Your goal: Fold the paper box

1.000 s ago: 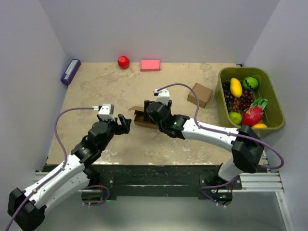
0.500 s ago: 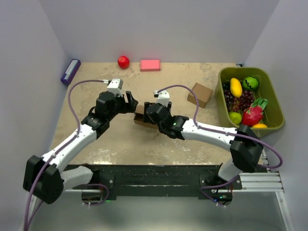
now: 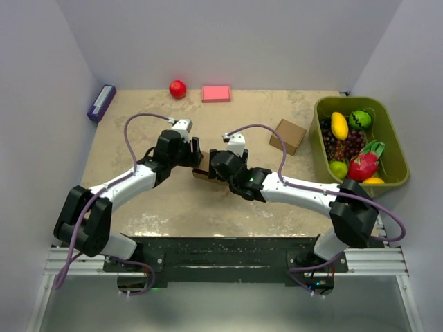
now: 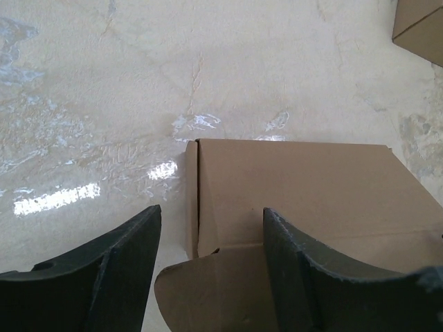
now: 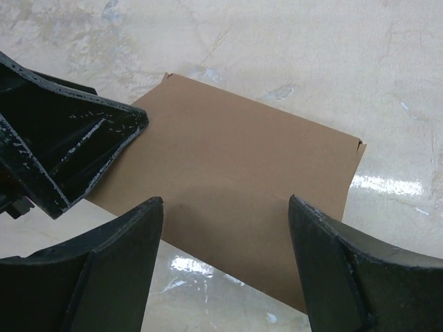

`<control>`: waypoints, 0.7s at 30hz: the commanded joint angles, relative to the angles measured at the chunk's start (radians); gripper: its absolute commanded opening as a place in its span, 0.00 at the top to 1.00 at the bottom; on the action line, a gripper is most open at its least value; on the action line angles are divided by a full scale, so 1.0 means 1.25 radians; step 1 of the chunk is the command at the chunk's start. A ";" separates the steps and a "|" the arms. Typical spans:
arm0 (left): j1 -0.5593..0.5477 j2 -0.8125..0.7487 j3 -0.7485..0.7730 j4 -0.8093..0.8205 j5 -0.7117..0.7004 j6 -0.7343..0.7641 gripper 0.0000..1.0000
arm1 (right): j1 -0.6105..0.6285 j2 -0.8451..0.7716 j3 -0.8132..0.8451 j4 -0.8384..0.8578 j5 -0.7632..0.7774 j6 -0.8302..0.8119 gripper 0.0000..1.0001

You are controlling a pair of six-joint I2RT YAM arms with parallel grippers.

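The paper box (image 3: 200,173) is a low brown cardboard box at the table's middle, mostly covered by both grippers in the top view. My left gripper (image 3: 196,156) is at its left end. In the left wrist view the box (image 4: 304,194) lies ahead, and a rounded flap (image 4: 208,290) sticks out between my open left gripper (image 4: 211,211) fingers, with a gap on the left side. My right gripper (image 3: 213,168) hovers over the box. In the right wrist view its open gripper (image 5: 225,200) spans the box's flat top (image 5: 235,166), and the left gripper's finger (image 5: 69,149) shows at the box's far end.
A smaller squarish cardboard box (image 3: 288,135) sits to the right, also visible in the left wrist view (image 4: 419,21). A green bin (image 3: 349,102) of fruit stands at the right edge. A red ball (image 3: 178,88), pink block (image 3: 216,93) and purple object (image 3: 101,102) lie along the back.
My left arm has swung from the near left up to the box's left end, and its jaws have narrowed a little. The right arm has stayed over the box.
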 commanded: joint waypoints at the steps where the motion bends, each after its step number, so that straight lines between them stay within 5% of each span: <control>1: 0.005 0.008 -0.009 0.049 0.001 0.020 0.38 | -0.001 -0.032 0.002 0.001 0.001 0.015 0.25; 21: 0.015 -0.001 -0.055 0.064 -0.010 0.011 0.35 | -0.138 -0.130 -0.139 -0.054 -0.196 0.024 0.24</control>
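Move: My right hand is over the paper box's closed lid. The front flap's right ear is about 7 cm to its right, 1 cm back and 2 cm lower; the box's middle is some 2 cm ahead, 1 cm left and 4 cm below. The brown block stands about 11 cm ahead and 23 cm to the right. From my left hand, the flap's left ear is about 1 cm back and 2 cm below, roughly level sideways, and the box's middle about 8 cm right. I lift my right hand off the middle of the lid by about 2 cm and carry it some 6 cm right along the box, then sink it back to its starting height over the front flap's right ear, fingers still wide open. My left hand stays at the lid's left end, its right finger still resting on the cardboard. ##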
